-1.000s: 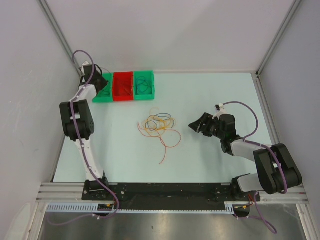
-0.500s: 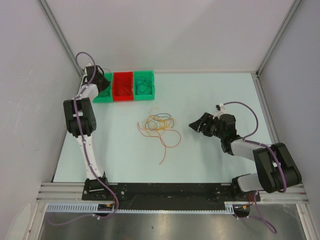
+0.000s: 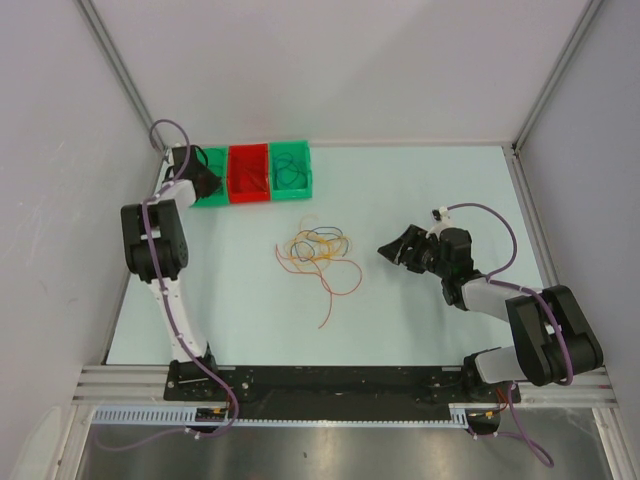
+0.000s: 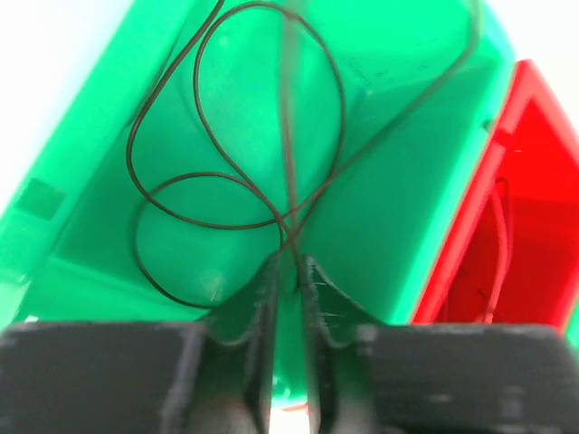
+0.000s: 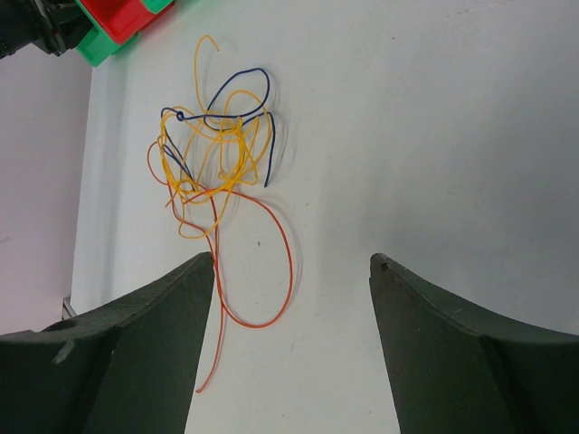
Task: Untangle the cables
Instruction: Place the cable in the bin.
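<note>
A loose tangle of cables [image 3: 318, 250] in yellow, orange, red and blue lies mid-table; in the right wrist view the tangle [image 5: 213, 154] trails a red loop [image 5: 280, 235] toward me. My right gripper [image 3: 392, 250] hovers right of it, open and empty [image 5: 292, 259]. My left gripper [image 3: 205, 180] is over the left green bin [image 3: 212, 198]. A black cable [image 4: 237, 172] curls in loops on that bin's floor. Its strands run up between my left gripper's tips [image 4: 289, 262], whose jaws stand a narrow gap apart, wider than the wire.
A red bin [image 3: 247, 172] and a second green bin [image 3: 288, 170] stand in a row right of the left one, each holding thin wires. The red bin's wall [image 4: 525, 226] is close on my left gripper's right. Enclosure walls ring the table.
My left gripper has shifted slightly over the left green bin and its jaws have parted a little around the black cable. The right arm and the tangle have not moved.
</note>
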Controlling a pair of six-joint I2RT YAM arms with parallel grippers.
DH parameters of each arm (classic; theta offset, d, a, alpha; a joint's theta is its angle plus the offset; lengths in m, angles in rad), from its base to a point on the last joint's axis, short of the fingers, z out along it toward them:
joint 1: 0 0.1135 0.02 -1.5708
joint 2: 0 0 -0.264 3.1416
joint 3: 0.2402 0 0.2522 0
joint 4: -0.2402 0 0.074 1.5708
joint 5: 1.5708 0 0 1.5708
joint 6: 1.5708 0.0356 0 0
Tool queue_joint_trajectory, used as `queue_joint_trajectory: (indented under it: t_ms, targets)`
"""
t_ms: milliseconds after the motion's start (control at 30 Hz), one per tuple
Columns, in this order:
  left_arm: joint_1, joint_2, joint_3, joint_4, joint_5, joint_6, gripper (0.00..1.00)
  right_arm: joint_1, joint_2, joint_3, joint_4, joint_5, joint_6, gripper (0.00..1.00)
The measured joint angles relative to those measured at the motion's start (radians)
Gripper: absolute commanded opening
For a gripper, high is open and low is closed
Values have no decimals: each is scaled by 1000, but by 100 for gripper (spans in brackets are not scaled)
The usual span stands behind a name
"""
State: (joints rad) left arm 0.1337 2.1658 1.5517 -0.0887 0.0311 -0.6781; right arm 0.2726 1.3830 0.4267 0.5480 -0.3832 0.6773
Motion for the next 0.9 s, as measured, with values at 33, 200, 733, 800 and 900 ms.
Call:
queue_joint_trajectory:
  t_ms: [33,200,733,800,900]
  targets:
    - [0,-7,0,-3,0,2,29,0,0,0,0,0,0,74]
    - [0,-70,0,-26,-6,23,42,0,0,0,0,0,0,74]
    - [-2,-324,-52,-110,-82,100,57,0,0,0,-2,0,0,74]
    - [-7,-368,-80,-119,-84,115,58,0,0,0,-2,0,0,74]
    - [-25,-454,-144,-126,-93,142,58,0,0,0,-4,0,0,74]
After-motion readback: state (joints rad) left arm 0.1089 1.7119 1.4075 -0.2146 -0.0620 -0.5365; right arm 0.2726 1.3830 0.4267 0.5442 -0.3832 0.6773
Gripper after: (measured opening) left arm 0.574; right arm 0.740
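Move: The dark cable between the left fingers is already in the left green bin, whose middle lies about 3 cm ahead, 2 cm to the left and 4 cm below the hand. The red bin's middle is about 3 cm ahead and 10 cm to the right; the right green bin's is some 4 cm ahead and 21 cm right, both similarly low. From the right hand, the left green bin is roughly 27 cm ahead, 47 cm left and 6 cm below. The dark cable is let go into the left green bin as the left fingers open from nearly shut to a bit over half wide. The hand rises at once, about 15 cm up and clear of the bin, then also draws back some 6 cm towards its base; the fingers tip up and the wrist rolls its left side up, each by about 10 degrees. ##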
